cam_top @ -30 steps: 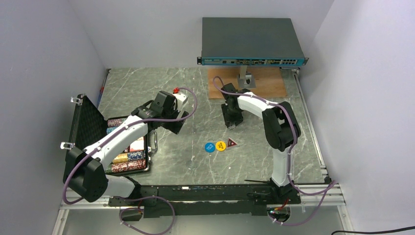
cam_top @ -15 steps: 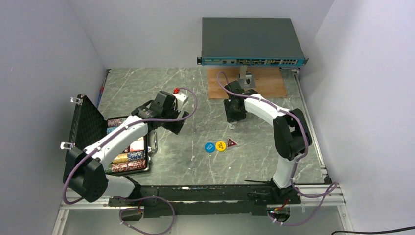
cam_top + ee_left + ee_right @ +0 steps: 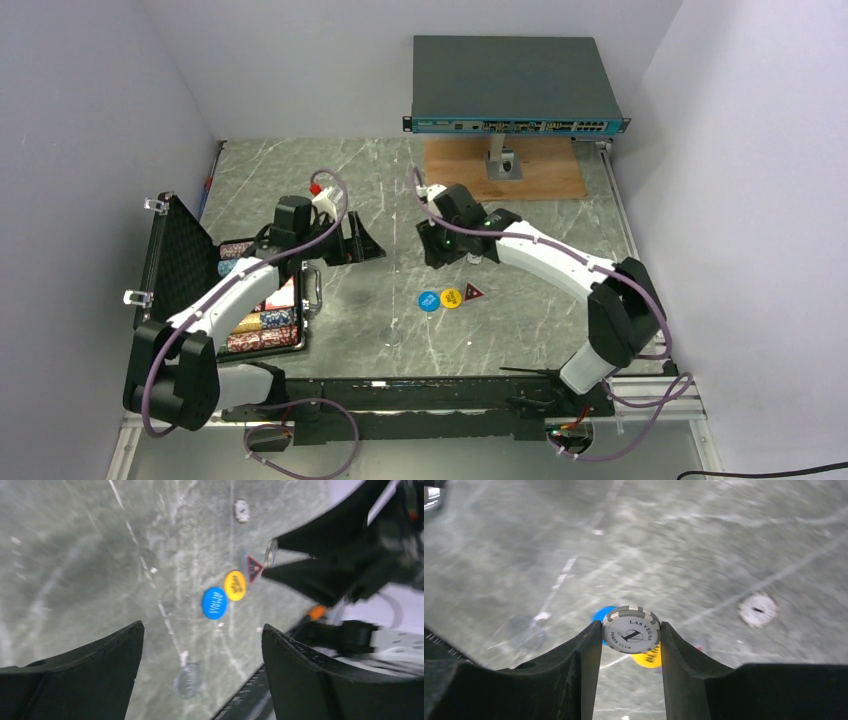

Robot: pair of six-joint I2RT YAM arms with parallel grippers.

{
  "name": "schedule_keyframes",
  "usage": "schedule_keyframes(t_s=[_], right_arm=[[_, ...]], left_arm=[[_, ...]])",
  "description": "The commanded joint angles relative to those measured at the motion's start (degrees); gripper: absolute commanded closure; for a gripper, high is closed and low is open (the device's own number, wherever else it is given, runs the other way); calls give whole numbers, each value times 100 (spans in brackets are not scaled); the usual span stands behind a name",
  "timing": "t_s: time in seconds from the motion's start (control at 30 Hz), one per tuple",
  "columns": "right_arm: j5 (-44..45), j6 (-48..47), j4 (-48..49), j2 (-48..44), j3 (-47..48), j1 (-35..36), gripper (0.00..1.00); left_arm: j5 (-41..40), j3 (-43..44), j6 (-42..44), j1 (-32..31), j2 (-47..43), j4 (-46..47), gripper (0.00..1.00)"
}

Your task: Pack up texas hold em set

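The black briefcase [image 3: 178,255] of the texas hold em set lies open at the left, with rows of multicoloured chips [image 3: 262,320] inside. My right gripper [image 3: 631,630] is shut on a white-and-grey poker chip [image 3: 631,629], held edge to edge above the table. Below it lie a blue disc [image 3: 428,300], a yellow disc [image 3: 451,297] and a red triangular token [image 3: 472,292]. A small white chip [image 3: 757,610] rests further back and a clear disc [image 3: 187,680] nearer the front. My left gripper [image 3: 362,245] hangs open and empty between the case and the right gripper [image 3: 438,255].
A big grey network switch [image 3: 510,80] stands on a post over a wooden board [image 3: 545,170] at the back. White walls close both sides. A metal rail [image 3: 640,300] runs along the right edge and the arm bases [image 3: 400,400] along the front.
The right arm has swung left toward the table's middle, carrying the chip. The left gripper has drawn back to the left and turned toward the discs.
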Motion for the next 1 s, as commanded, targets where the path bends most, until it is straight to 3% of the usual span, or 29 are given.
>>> schedule_keyframes(t_s=[0.0,0.1,0.2,0.3,0.43,0.63,0.97], right_arm=[[-540,-169,705,-468,-196,480,100],[-826,-94,909,-597,-250,712,100],[-865,-62,906,-558,-174,865,100],[-923,-69,930,-534,-148,944,100],[-960,-88,926,-507,-99,995,100],[-905,-81,943,-614,-74,1074,100],[-715,-167,924,-625,-35,1158,100]], left_arm=[[1222,-764,-2097,130,-76,2162,15],[1302,-1174,-2592,130,-36,2946,20],[1582,-1554,-3043,103,50,3978,19],[1630,-1759,-3233,-23,112,4448,17],[1561,-1647,-3116,-316,349,4360,22],[1503,-1619,-3254,-565,668,4690,41],[1499,-1355,-2703,-836,734,3944,68]])
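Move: The white chips for the left hand to take are already pinched in the right fingers, about 14 cm to the left hand's right, 2 cm ahead and 4 cm lower. Seen from the right hand, the left gripper is 14 cm left, 2 cm back and 4 cm higher. Some 10 cm below the right hand lie the blue small blind (6 back, 2 left), the yellow blind (6 back, 3 right), the all-in triangle (4 back, 8 right) and the last chip (4 ahead, 9 right). Rightward and somewhat back, the left hand travels about 8 cm to the chips, rolling its left side down some 25 degrees and closing from wide open to about a third, one finger on either face. The right hand keeps its pinch and swings left and back about 10 cm, rising 3 and turning a little counter-clockwise, quickly at first, then nearly holding the chips out. ##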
